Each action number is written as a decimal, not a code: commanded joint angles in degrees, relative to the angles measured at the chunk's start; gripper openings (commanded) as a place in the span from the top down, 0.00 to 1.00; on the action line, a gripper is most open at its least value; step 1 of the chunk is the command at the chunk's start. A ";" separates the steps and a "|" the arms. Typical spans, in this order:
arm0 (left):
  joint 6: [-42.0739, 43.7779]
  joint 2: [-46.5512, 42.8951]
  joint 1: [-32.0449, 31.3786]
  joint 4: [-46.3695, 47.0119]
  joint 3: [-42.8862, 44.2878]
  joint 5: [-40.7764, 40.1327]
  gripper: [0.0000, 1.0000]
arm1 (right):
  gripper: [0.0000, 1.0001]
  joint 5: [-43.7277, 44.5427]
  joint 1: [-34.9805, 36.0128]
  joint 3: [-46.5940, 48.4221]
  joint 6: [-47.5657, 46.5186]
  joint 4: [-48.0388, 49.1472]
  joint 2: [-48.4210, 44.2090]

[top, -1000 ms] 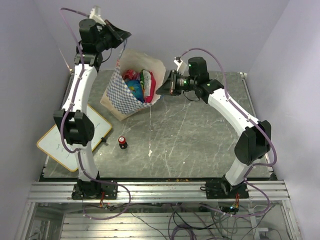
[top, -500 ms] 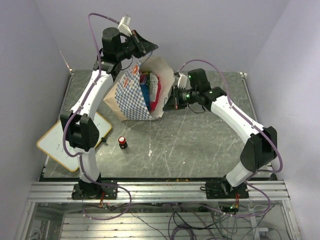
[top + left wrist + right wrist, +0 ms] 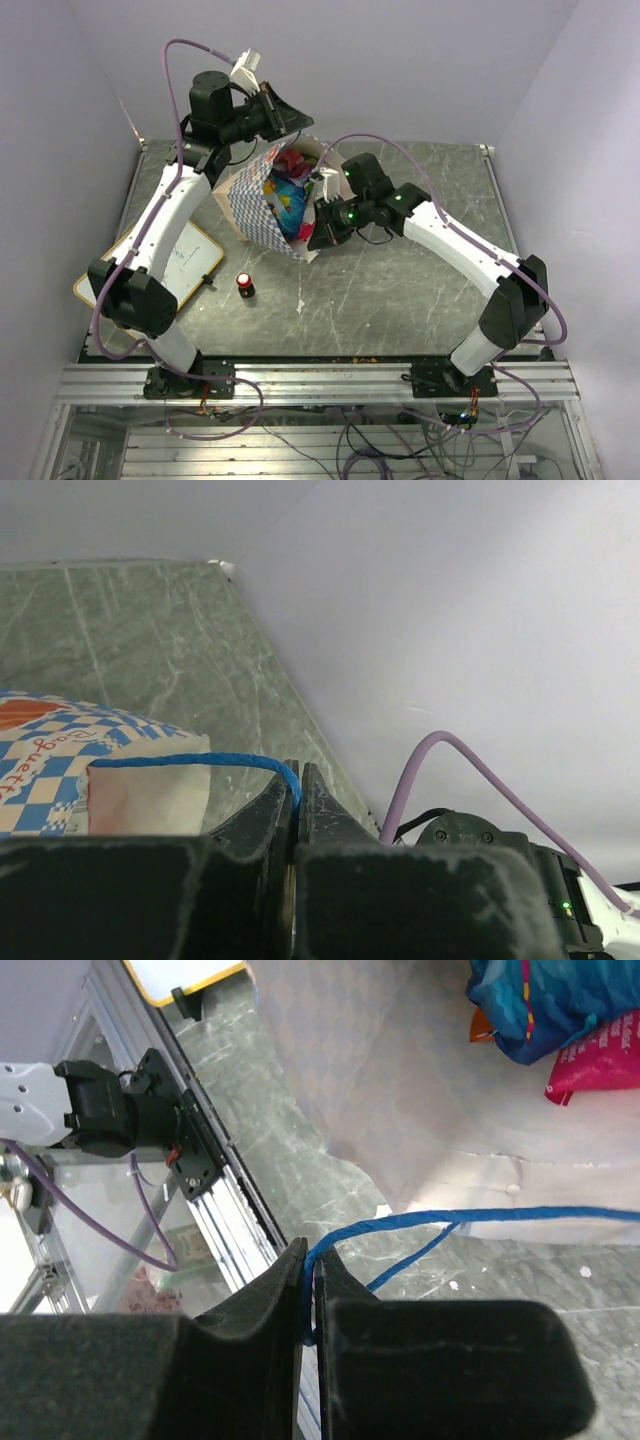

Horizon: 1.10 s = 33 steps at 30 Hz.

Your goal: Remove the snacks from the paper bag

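Note:
The paper bag (image 3: 255, 205), cream with a blue-and-white checkered band, hangs tilted between my two grippers with its mouth held wide. Snacks (image 3: 286, 192) in blue, pink and red packets lie inside it. My left gripper (image 3: 299, 112) is above the bag's far rim, shut on a blue cord handle (image 3: 190, 761) that runs from the bag (image 3: 70, 765). My right gripper (image 3: 316, 233) is at the near right rim, shut on the other blue cord handle (image 3: 450, 1219). The right wrist view looks into the bag (image 3: 400, 1090) at a blue packet (image 3: 540, 1005) and a pink packet (image 3: 600, 1055).
A small red-capped bottle (image 3: 244, 285) stands on the grey stone table in front of the bag. A whiteboard (image 3: 190, 262) lies at the left edge under the left arm. The aluminium rail (image 3: 320, 376) runs along the near edge. Walls close in at the back and on both sides.
The left gripper has swung right over the bag with its handle. The right gripper has moved nearer with the other handle. The bag has tilted and its mouth has spread.

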 commanded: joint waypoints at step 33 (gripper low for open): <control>1.77 -5.43 0.69 -13.48 0.49 -0.29 0.93 | 0.11 26.41 -3.61 4.09 -0.91 14.44 -1.90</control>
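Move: The red snack pack in the tilted paper bag's mouth lies about 7 cm ahead of the right hand, some 2 cm to its left and 8 cm lower. The blue snack pack is about 7 cm ahead, 7 cm left and 10 cm below, and the bag's middle roughly 9 cm ahead, 8 cm left and 12 cm below. From the left hand, the red pack lies about 12 cm back, straight below in the sideways sense, some 26 cm down. The bag's near handle is let go as the right fingers spread from almost shut to wide open, the hand pulling about 11 cm right and rising 5 cm, then sweeping forward past the mouth and a little back left. Its wrist turns clockwise, so the fingers point more forward into the bag. The left fingers keep pinching the far handle, easing a few centimetres down, back and left. ##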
